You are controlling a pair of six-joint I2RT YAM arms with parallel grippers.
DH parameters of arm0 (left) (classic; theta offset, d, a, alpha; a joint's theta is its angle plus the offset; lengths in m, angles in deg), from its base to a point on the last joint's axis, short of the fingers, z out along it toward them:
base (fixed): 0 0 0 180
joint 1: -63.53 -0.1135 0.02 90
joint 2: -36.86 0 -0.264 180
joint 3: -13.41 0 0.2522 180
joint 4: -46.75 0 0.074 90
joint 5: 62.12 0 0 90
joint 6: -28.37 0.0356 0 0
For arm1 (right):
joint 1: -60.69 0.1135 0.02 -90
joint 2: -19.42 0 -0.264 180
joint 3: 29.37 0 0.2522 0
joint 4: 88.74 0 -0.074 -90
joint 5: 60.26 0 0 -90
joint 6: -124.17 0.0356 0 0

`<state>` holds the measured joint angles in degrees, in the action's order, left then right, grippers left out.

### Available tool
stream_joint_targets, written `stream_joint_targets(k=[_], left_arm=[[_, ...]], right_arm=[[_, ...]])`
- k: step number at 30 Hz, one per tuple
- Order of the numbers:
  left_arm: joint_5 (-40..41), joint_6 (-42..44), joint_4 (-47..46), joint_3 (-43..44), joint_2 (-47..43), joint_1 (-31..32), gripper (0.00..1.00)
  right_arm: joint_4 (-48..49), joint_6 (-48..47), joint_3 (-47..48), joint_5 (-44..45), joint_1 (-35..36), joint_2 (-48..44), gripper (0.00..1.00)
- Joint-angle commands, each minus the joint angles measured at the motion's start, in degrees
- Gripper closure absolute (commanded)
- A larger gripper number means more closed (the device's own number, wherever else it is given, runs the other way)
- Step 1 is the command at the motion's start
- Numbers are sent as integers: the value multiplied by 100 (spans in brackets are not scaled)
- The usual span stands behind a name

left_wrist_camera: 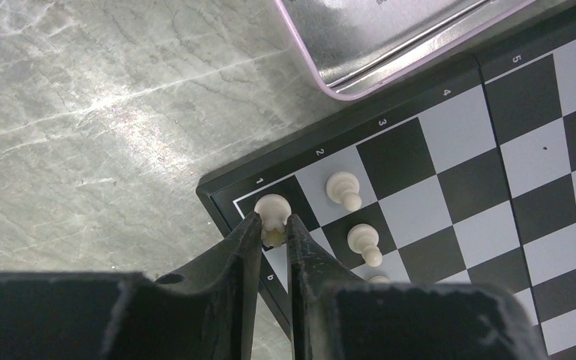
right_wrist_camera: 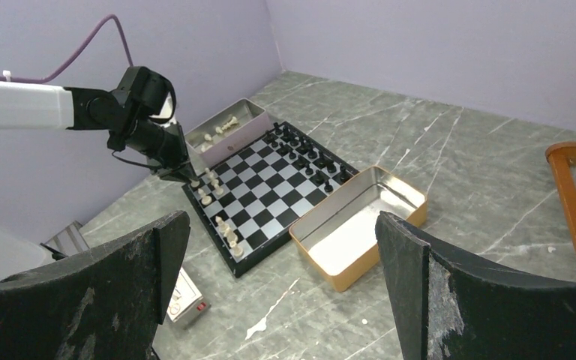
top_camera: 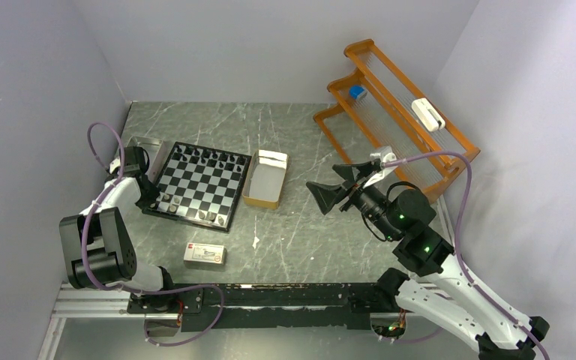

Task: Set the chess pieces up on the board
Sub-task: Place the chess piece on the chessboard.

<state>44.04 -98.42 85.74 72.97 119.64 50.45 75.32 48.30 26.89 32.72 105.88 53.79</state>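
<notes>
The board (top_camera: 208, 187) lies left of the table's middle. Black chess pieces (top_camera: 206, 157) line its far rows, and a few pale ones (top_camera: 210, 216) stand along the near edge. My left gripper (left_wrist_camera: 273, 225) is at the board's near-left corner. Its fingers press both sides of a pale chess piece (left_wrist_camera: 273, 210) that stands upright on the corner square. Two more pale pieces (left_wrist_camera: 343, 189) stand on the squares beside it. My right gripper (right_wrist_camera: 281, 219) hangs wide open above the table, right of the board, with nothing between its fingers.
A silvery tin (right_wrist_camera: 225, 129) holding loose pale pieces sits against the board's left side. A tan open box (top_camera: 265, 180) lies just right of the board. A small white-and-red carton (top_camera: 204, 255) lies near the front edge. An orange rack (top_camera: 397, 112) stands at the back right.
</notes>
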Motion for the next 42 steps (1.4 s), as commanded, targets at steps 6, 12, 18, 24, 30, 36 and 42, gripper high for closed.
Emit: stream_joint_targets(k=[6, 12, 18, 24, 30, 36, 42], left_arm=[[-120, 109, 132, 9, 62, -28, 77], [-173, 113, 131, -9, 54, -28, 78], [-65, 135, 223, 15, 30, -33, 74], [11, 201, 328, 148, -13, -28, 64], [20, 307, 392, 322, -71, -36, 56], [39, 441, 751, 782, -208, -28, 41], [-114, 930, 1095, 1425, -630, -30, 1]], right_arm=[[94, 55, -97, 10, 6, -123, 0], [105, 37, -108, 23, 7, -98, 0], [156, 48, -146, 5, 3, -83, 0], [190, 35, -147, -8, 7, -35, 0], [200, 42, -137, -41, 7, 13, 0], [200, 194, -193, -90, 7, 62, 0], [11, 649, -92, 79, 7, 340, 0]])
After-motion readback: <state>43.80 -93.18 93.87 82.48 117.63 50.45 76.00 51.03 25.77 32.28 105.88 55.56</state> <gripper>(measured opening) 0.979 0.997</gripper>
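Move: The white piece between the left fingertips already stands on the board's near-left corner square, its middle right under the hand and about 1 cm lower. The nearest white pawn is some 3 cm ahead and 1 cm to the right; the next pawn lies 2 cm ahead and 4 cm right, the white bishop about 6 cm right and 1 cm back. The tray's middle is roughly 13 cm ahead and 8 cm left. From the idle right hand the corner piece lies about 49 cm left, 9 cm ahead and 31 cm below. The left hand stays put at the corner square with its fingertips still on the white piece, then eases back about 1 cm towards the robot as the fingers begin to part. With the fingers spreading to fully open, it reverses and lifts off the piece, faster and faster, ending some 5 cm higher and a little forward of where it began, fingers still pointing mostly down. ##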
